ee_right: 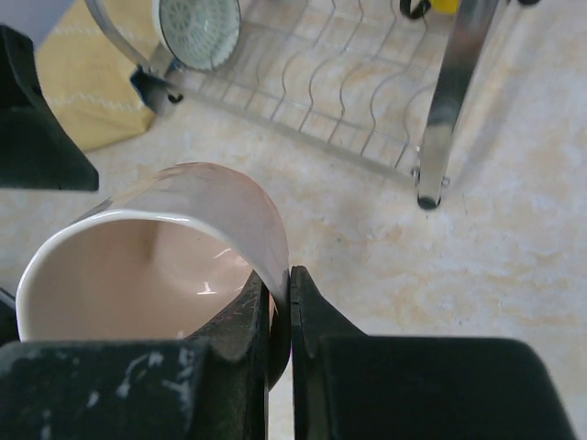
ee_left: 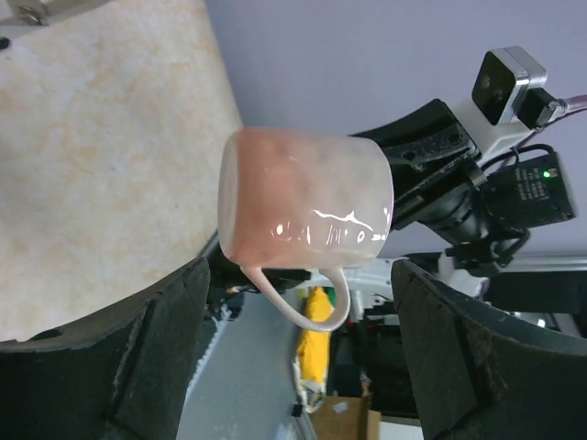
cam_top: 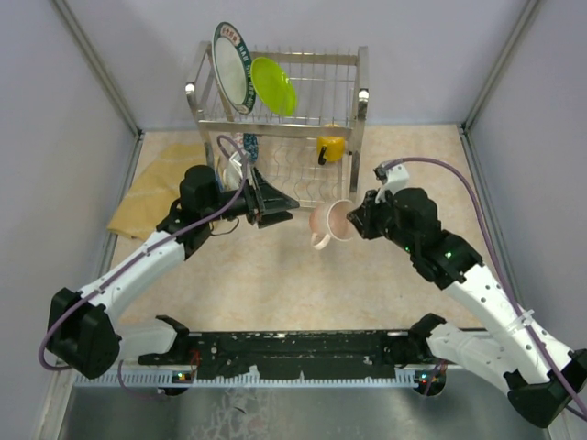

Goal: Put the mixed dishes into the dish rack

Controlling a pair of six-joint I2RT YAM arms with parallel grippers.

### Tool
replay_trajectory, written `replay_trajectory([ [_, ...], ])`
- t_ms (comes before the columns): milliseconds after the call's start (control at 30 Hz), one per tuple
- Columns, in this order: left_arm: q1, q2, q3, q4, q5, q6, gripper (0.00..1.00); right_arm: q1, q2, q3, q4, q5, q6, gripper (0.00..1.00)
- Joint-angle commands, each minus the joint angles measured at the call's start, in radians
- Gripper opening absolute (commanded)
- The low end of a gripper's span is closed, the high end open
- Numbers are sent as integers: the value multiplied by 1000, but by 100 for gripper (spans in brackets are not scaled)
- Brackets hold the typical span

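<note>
The pale pink mug point(cam_top: 328, 223) hangs on its side above the table, in front of the dish rack point(cam_top: 361, 101). My right gripper point(cam_top: 353, 220) is shut on its rim wall, one finger inside the cup point(ee_right: 183, 247) and one outside. My left gripper point(cam_top: 292, 209) is open and points at the mug's base from the left. In the left wrist view the mug point(ee_left: 307, 206) lies just beyond the wide-spread fingers point(ee_left: 156, 339), handle down. A white dark-rimmed plate point(cam_top: 234, 69) and a lime-green plate point(cam_top: 273, 85) stand on the top tier. The yellow mug point(cam_top: 332, 147) and the blue patterned bowl point(ee_right: 197, 29) are on the lower tier.
A yellow patterned cloth point(cam_top: 151, 188) lies on the table left of the rack, under my left arm. The rack's front right post point(ee_right: 440, 110) stands just behind the held mug. Grey walls close in both sides of the table.
</note>
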Motion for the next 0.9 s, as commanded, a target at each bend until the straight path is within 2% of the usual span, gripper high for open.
replay_trajectory([
  [0,4,-19,-22,169,84,-217,86,-13,-31,68,313,34,-23,0],
  [233,0,-13,-56,208,132,-405,85,-24,-5,-51,638,34,-75,0],
  [367,0,-15,-61,214,135,-463,84,-29,25,-108,794,17,-63,0],
  [500,-1,-11,-85,317,131,-555,84,-29,76,-152,920,-14,-32,0],
  [600,-2,-2,-78,324,142,-566,83,-29,111,-174,1024,-41,-1,0],
  [867,-1,10,-101,324,120,-547,81,-29,170,-164,1115,-83,53,0],
])
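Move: The pink mug, held by its rim in the right fingers, has its middle about 11 cm to the left hand's right, 3 cm back and nearly level with it. From the right hand, the left hand's open fingers wait some 15 cm to the left and 2 cm ahead; the rack's front right foot is about 12 cm ahead, 1 cm right and 26 cm below. The yellow mug on the lower rack is roughly 26 cm ahead of the right hand, 4 cm left and 17 cm lower. Forward and up, then more to the left, the right hand carries the pink mug some 7 cm out and 5 cm across towards the open left gripper, dipping slightly midway and tipping its fingers up about 20 degrees while keeping its rim pinch. The left hand rises about 3 cm, eases back 2 cm, rolls its forward side down some 20 degrees and lifts its fingertips, staying wide open for the handle. ##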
